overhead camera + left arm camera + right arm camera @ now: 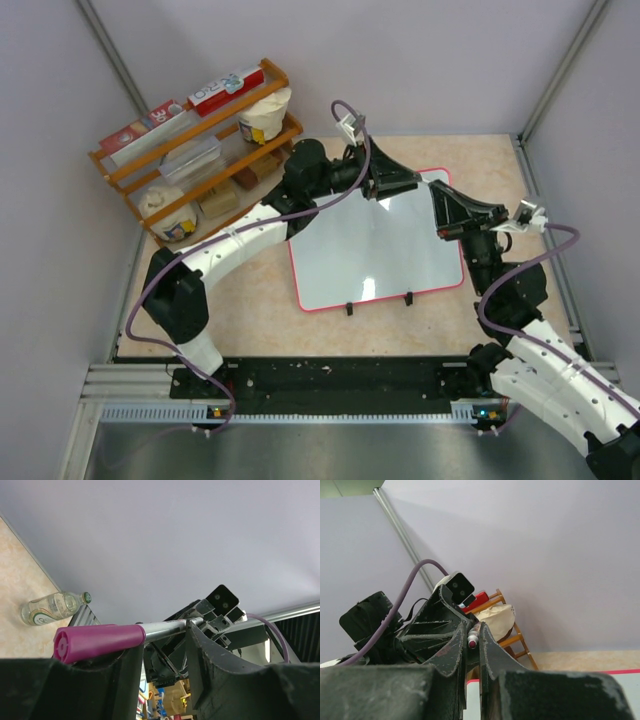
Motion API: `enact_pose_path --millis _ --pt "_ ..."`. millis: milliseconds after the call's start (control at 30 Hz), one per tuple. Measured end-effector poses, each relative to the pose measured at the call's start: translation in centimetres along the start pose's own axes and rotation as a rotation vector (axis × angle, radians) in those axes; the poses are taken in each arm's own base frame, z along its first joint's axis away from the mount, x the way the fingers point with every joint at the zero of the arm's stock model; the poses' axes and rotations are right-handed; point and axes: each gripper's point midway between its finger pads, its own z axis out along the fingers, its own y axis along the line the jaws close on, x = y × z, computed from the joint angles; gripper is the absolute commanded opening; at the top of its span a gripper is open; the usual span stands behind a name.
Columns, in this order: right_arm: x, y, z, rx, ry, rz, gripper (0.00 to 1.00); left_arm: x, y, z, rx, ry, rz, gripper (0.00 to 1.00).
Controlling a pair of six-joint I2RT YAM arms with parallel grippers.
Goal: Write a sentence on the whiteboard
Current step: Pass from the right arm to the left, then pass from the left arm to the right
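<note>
The whiteboard (380, 255), white with a pink-red rim, lies flat on the table; its surface is blank and no sentence shows on it. Both grippers meet in the air over its far edge. My right gripper (474, 641) (440, 205) is shut on the silver barrel of a marker (473, 639), whose pink end faces the camera. In the left wrist view the marker's magenta cap (97, 641) rests across the tip of one finger of my left gripper (165, 639) (392, 183). The left jaws stand apart with a gap between them, not clamped on the marker.
A wooden rack (200, 150) with boxes, a cup and bags stands at the back left. A clear bottle (52, 607) stands on the table by the wall. Two black clips (350, 308) sit on the board's near edge. Enclosure walls surround the table.
</note>
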Motion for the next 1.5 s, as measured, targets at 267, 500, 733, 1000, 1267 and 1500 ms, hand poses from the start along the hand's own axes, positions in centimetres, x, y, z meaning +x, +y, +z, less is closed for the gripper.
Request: enact_pose_path --millis 267,500,733,1000,1267,1500 --pt "0.5 -0.1 0.0 -0.001 0.014 0.005 0.00 -0.8 0.0 0.2 -0.001 -0.044 0.000 0.35" --pt "2.2 -0.2 -0.4 -0.010 0.061 0.028 0.00 -1.9 -1.2 0.3 0.041 -0.093 0.004 0.04" --pt "2.7 -0.1 -0.5 -0.017 0.078 0.046 0.11 -2.0 -1.5 0.3 0.052 -0.103 0.011 0.00" --pt "5.9 0.4 -1.5 -0.037 0.218 0.088 0.72 -3.1 -1.0 0.1 0.035 -0.140 0.057 0.00" --pt "8.4 0.0 -2.5 0.004 0.380 0.097 0.96 -5.8 0.8 -2.2 -0.074 -0.179 0.166 0.00" --pt "7.5 1.9 -2.0 -0.063 0.472 0.066 0.99 -6.4 0.4 -5.3 -0.193 -0.117 0.320 0.00"
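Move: The marker's middle lies about 2 cm to the right of the left hand, level with it and running between its half-open fingers, magenta cap on the left hand's side. The right gripper, shut on the tip end, is some 5 cm to the left hand's right and 1 cm back; from that right hand the marker's middle is about 3 cm left and 1 cm ahead. The whiteboard's middle lies roughly 6 cm ahead of and 38 cm below the left hand. The left fingers close on the marker just below its cap while easing about 2 cm up and forward; the right hand, still gripping the tip end, sinks about 2 cm and slips left. The right fingers then open wide and let go, that hand dropping another 5 cm, going left and tipping down some 15 degrees before rising slightly. Holding its pinch, the left hand carries the marker clear, forward and then about 6 cm left. ##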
